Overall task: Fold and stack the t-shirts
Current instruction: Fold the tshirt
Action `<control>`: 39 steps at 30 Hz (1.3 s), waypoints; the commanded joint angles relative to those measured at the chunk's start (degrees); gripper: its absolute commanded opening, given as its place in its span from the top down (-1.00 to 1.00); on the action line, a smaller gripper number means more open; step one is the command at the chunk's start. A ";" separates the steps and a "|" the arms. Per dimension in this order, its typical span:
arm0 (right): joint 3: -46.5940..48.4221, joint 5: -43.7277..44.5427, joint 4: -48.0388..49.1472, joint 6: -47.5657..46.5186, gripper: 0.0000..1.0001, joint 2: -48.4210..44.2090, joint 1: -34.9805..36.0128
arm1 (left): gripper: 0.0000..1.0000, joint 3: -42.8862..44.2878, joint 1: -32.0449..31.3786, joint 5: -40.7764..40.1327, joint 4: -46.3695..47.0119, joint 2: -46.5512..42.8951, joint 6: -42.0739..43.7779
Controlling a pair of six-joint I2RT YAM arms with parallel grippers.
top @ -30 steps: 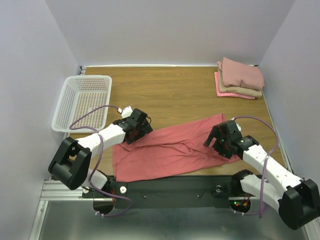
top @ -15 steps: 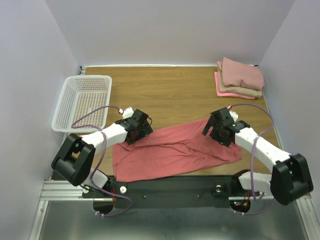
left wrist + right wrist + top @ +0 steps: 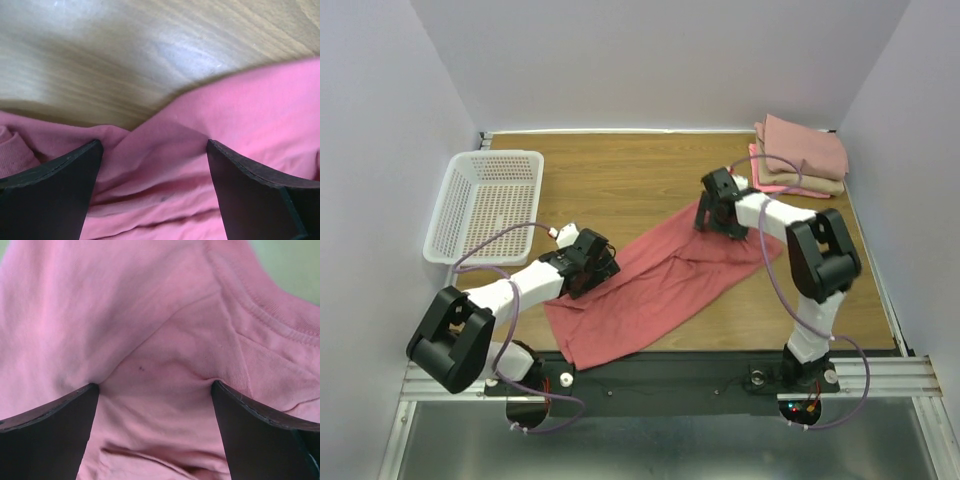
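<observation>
The large coral-red t-shirt (image 3: 660, 285) lies spread and wrinkled on the wooden table (image 3: 620, 170), running diagonally from near left to far right. My left gripper (image 3: 588, 262) is on its left upper edge, jaws open, with cloth (image 3: 240, 110) between the fingers. My right gripper (image 3: 715, 205) is on the shirt's far right corner, jaws open, fingertips pressed into the cloth (image 3: 125, 315) near the collar seam. Folded shirts are stacked at the back right: dusty-pink (image 3: 805, 143) on top, tan (image 3: 823, 184) under it, bright-pink (image 3: 768, 183) at the bottom.
A white mesh basket (image 3: 485, 200) stands at the left edge of the table. Grey walls close in the left, back and right sides. The arm bases and a metal rail (image 3: 660, 375) run along the near edge.
My right gripper has swept toward the back and left, dragging the shirt's right end with it, so the shirt now lies diagonally. My left gripper has shifted slightly toward the near side.
</observation>
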 commanded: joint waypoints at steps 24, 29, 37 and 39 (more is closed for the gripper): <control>66.20 -32.39 6.82 -26.77 -1.00 45.85 0.07 | -0.97 7.71 -29.07 2.94 -14.60 2.80 -20.48; 57.00 -26.85 4.88 -25.81 -1.00 31.70 0.07 | -0.97 11.32 -28.98 -5.68 -20.78 -4.49 -20.49; 25.62 -15.86 4.26 -17.82 -1.00 1.97 0.15 | -0.97 7.29 -29.07 -3.85 -19.13 -11.97 -19.44; 14.24 -12.53 4.26 -14.32 -1.00 -7.23 0.07 | -0.97 3.62 -29.16 -1.13 -14.58 -12.33 -18.03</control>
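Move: The outspread t-shirt lies under both open grippers, its middle about 17 cm to the left gripper's right, level with it and 2 cm lower. From the right gripper that middle is roughly 14 cm back, 14 cm to the left and 1 cm down. The white basket stands about 28 cm left and 18 cm forward of the left gripper. The folded stack is some 20 cm right and 18 cm forward of the right gripper. Sweep the right gripper about 25 cm forward and to the left, fingers open on the cloth and turning counter-clockwise, while the left gripper drags its end of the t-shirt back and to the right. Then raise both off the cloth, the right drawing well back and rightward as it climbs some 13 cm, the left easing left as it rises. ##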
